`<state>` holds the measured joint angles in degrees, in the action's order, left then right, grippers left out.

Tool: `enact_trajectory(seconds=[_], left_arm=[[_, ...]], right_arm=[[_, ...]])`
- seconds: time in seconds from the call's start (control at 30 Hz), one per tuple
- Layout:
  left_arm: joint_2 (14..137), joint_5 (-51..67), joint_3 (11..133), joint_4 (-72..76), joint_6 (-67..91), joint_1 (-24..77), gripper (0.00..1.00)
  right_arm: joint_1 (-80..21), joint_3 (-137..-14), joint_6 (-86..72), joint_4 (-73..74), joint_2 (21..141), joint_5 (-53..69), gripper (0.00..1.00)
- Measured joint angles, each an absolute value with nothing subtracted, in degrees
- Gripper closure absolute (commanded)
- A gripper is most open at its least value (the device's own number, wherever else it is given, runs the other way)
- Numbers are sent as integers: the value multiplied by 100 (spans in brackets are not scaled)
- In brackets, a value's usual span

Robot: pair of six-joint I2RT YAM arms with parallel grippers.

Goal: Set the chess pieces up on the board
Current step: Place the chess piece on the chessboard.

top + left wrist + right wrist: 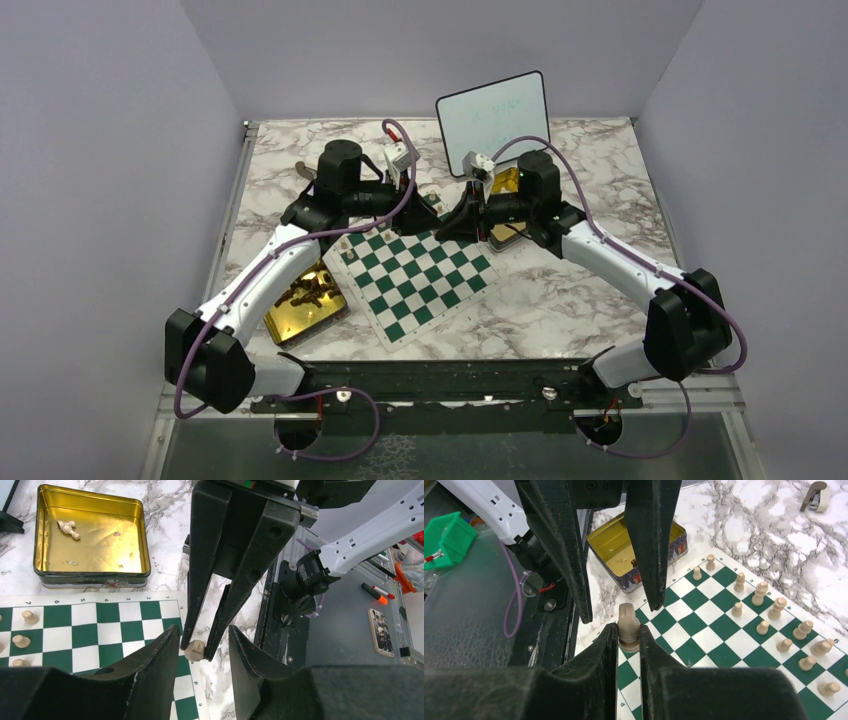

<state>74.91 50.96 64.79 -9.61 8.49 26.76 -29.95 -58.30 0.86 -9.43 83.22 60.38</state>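
Observation:
Above the green-and-white board's (420, 275) far corner, my right gripper (628, 630) is shut on a pale beige chess piece (628, 621), held upright by its base. My left gripper (202, 632) is open. Its jaws stand on either side of the right gripper's fingertips and the held piece (194, 650) without touching them. From above, the left gripper (425, 205) and the right gripper (460, 215) meet tip to tip. Several pale pieces (769, 615) stand in two rows along one edge of the board (724, 645). More pale pieces (22, 630) show on the board (115, 625).
A gold tin (305, 300) with dark pieces sits left of the board. Another gold tin (90, 535) beyond the far corner holds two pale pieces (67, 527). A small whiteboard (495, 115) stands at the back. A grey stapler-like object (816, 495) lies on the marble.

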Motion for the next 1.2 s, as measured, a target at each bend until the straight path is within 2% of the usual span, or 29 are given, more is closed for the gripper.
enact_trajectory(seconds=[0.13,0.3,0.53,0.9,1.0,1.07,1.17,1.2], left_arm=[[7498,5109,6560,-1129,687,2676,58],[7524,5129,6595,-1350,609,2676,65],[7522,5177,6595,-1428,589,2676,66],[7522,5347,6595,-1492,515,2674,100],[7522,5376,6595,-1492,499,2674,100],[7522,5374,6595,-1474,499,2674,100],[7494,5332,6595,-1433,513,2674,100],[7461,5293,6587,-1435,519,2676,100]], right_arm=[[-2995,-5898,84,-943,8320,6123,99],[-2995,-5898,84,-941,8300,6141,99],[-2995,-5898,82,-941,8267,6160,99],[-2995,-5898,-108,-906,8173,6204,98],[-2993,-5898,-165,-902,8165,6224,82],[-2995,-5898,-202,-895,8134,6187,68],[-2995,-5865,-307,-886,8003,5977,42],[-2995,-5830,-329,-893,7907,5861,10]])
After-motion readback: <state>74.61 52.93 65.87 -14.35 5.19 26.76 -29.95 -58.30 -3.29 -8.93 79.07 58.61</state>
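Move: The chess piece stands upright in the right fingers, roughly at that hand's point. From the left hand, its middle is about 3 cm below, level with it both ways, under the parted fingertips; those tips are some 3 cm above the right hand. On the table, some 18 cm below the right hand, the nearby standing pieces are about 18 cm ahead, neither left nor right; the light-piece tin is 18 cm ahead and 14 cm right. The right hand keeps its grip on the lower part of the chess piece and raises it about 1.5 cm, easing 1 cm back, up between the left fingertips, while the left hand drifts back about 1 cm and settles slightly, closing from under half open to almost shut to pinch the piece's head. Only then do the right fingers spread to let go of the lower part, as that hand starts upward by nearly another centimetre. ##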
